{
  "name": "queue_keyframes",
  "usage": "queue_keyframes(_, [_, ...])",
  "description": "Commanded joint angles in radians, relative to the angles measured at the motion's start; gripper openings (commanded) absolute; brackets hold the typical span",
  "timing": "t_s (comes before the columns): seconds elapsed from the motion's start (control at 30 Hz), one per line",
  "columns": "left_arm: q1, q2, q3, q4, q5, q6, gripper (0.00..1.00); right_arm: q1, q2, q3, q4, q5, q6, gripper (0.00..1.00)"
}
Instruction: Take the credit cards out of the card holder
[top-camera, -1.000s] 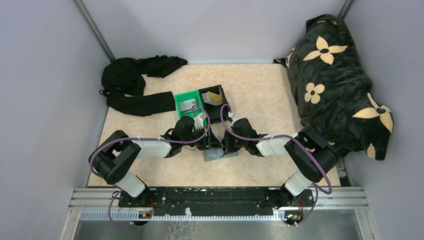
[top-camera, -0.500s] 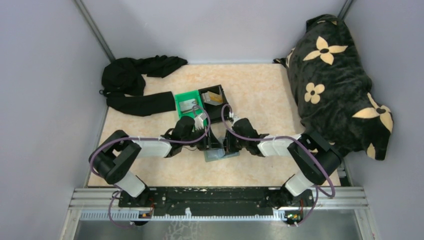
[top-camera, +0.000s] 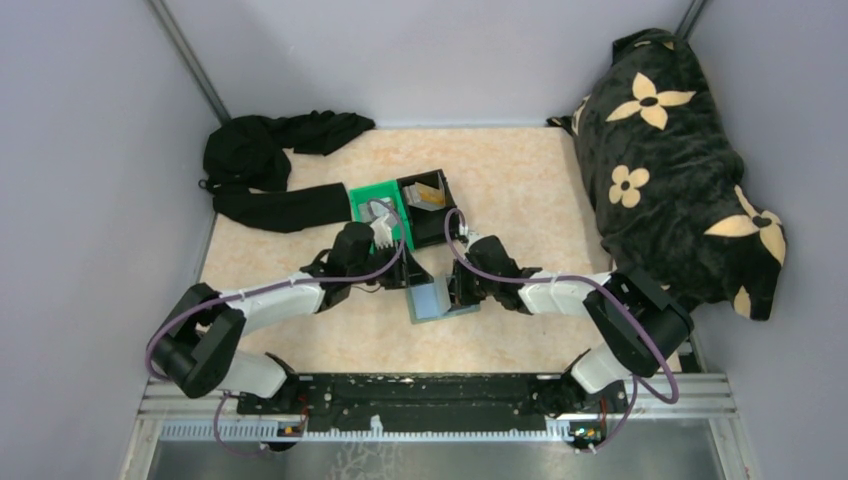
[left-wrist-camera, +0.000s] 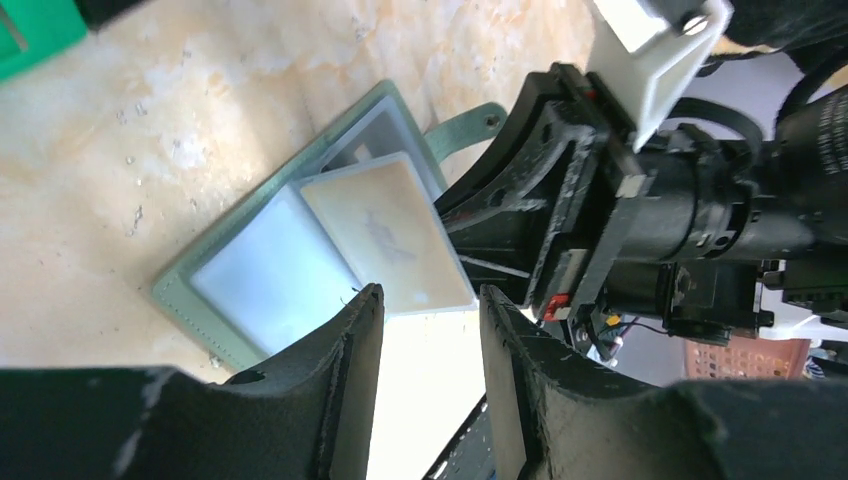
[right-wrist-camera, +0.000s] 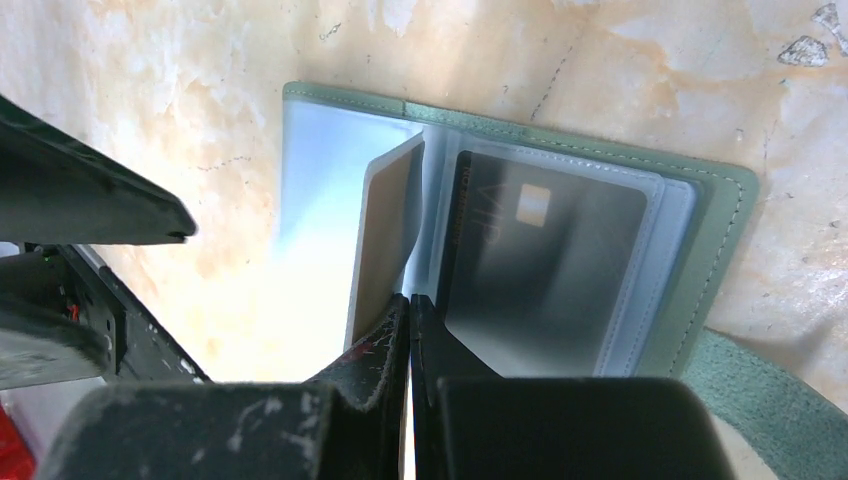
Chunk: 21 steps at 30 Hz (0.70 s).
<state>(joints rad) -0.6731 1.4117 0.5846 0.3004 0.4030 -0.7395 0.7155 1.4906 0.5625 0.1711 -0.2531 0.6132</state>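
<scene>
The card holder lies open on the table between the two grippers, grey-blue with clear inner leaves. A tan credit card stands tilted up in one leaf. A dark credit card lies flat in the right-hand sleeve. My right gripper is shut at the holder's middle fold, pinching a clear leaf right beside the tan card. My left gripper hangs open just left of the holder, with nothing between its fingers.
A green bin and a black bin stand just beyond the grippers, each holding something small. Black cloth lies at the back left. A dark floral blanket fills the right side. The holder's green strap trails beside the right gripper.
My left arm has risen and drawn back a little to the left, uncovering more of the card holder, and its jaws have narrowed slightly. The right gripper has stayed shut at the fold.
</scene>
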Motion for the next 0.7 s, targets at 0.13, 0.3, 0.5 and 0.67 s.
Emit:
queue_keyframes(0.13, [0.001,0.000,0.067,-0.001,-0.002,0.045,0.46,0.002,-0.003,-0.010,0.037,-0.002,-0.004,0.00])
queue_keyframes(0.3, [0.001,0.106,0.062,0.092,0.059,-0.006,0.46,0.003,-0.010,-0.015,0.038,-0.002,-0.001,0.00])
queue_keyframes(0.5, [0.000,0.179,-0.011,0.157,0.076,-0.046,0.45,0.002,-0.034,-0.008,0.012,0.009,-0.008,0.00])
queue_keyframes(0.67, [0.000,0.195,-0.036,0.132,0.053,-0.044,0.44,0.001,-0.042,-0.003,0.000,0.009,-0.012,0.00])
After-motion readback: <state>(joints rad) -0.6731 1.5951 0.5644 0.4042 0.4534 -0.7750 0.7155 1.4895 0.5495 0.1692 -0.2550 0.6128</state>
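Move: The raised sleeve page of the card holder stands about 3 cm to the left hand's right, 1 cm back and some 6 cm below it. The flat blue sleeve lies 2 cm back, 1 cm left and 9 cm down, the dark card 3 cm back, 6 cm right and equally low; the green box is about 15 cm ahead, 10 cm left. From the right hand the page's middle is 1 cm ahead, 2 cm left, about level. Beside the raised sleeve page, held up by the closed right fingertips at its right face, the left hand comes down: it first arcs about 1.5 cm up, slightly forward and right, then drops some 6 cm while easing back, its fingertips tipping down several degrees. The left fingers stay half open and come close to the page's left side; the right hand all but stays in place, still shut. ##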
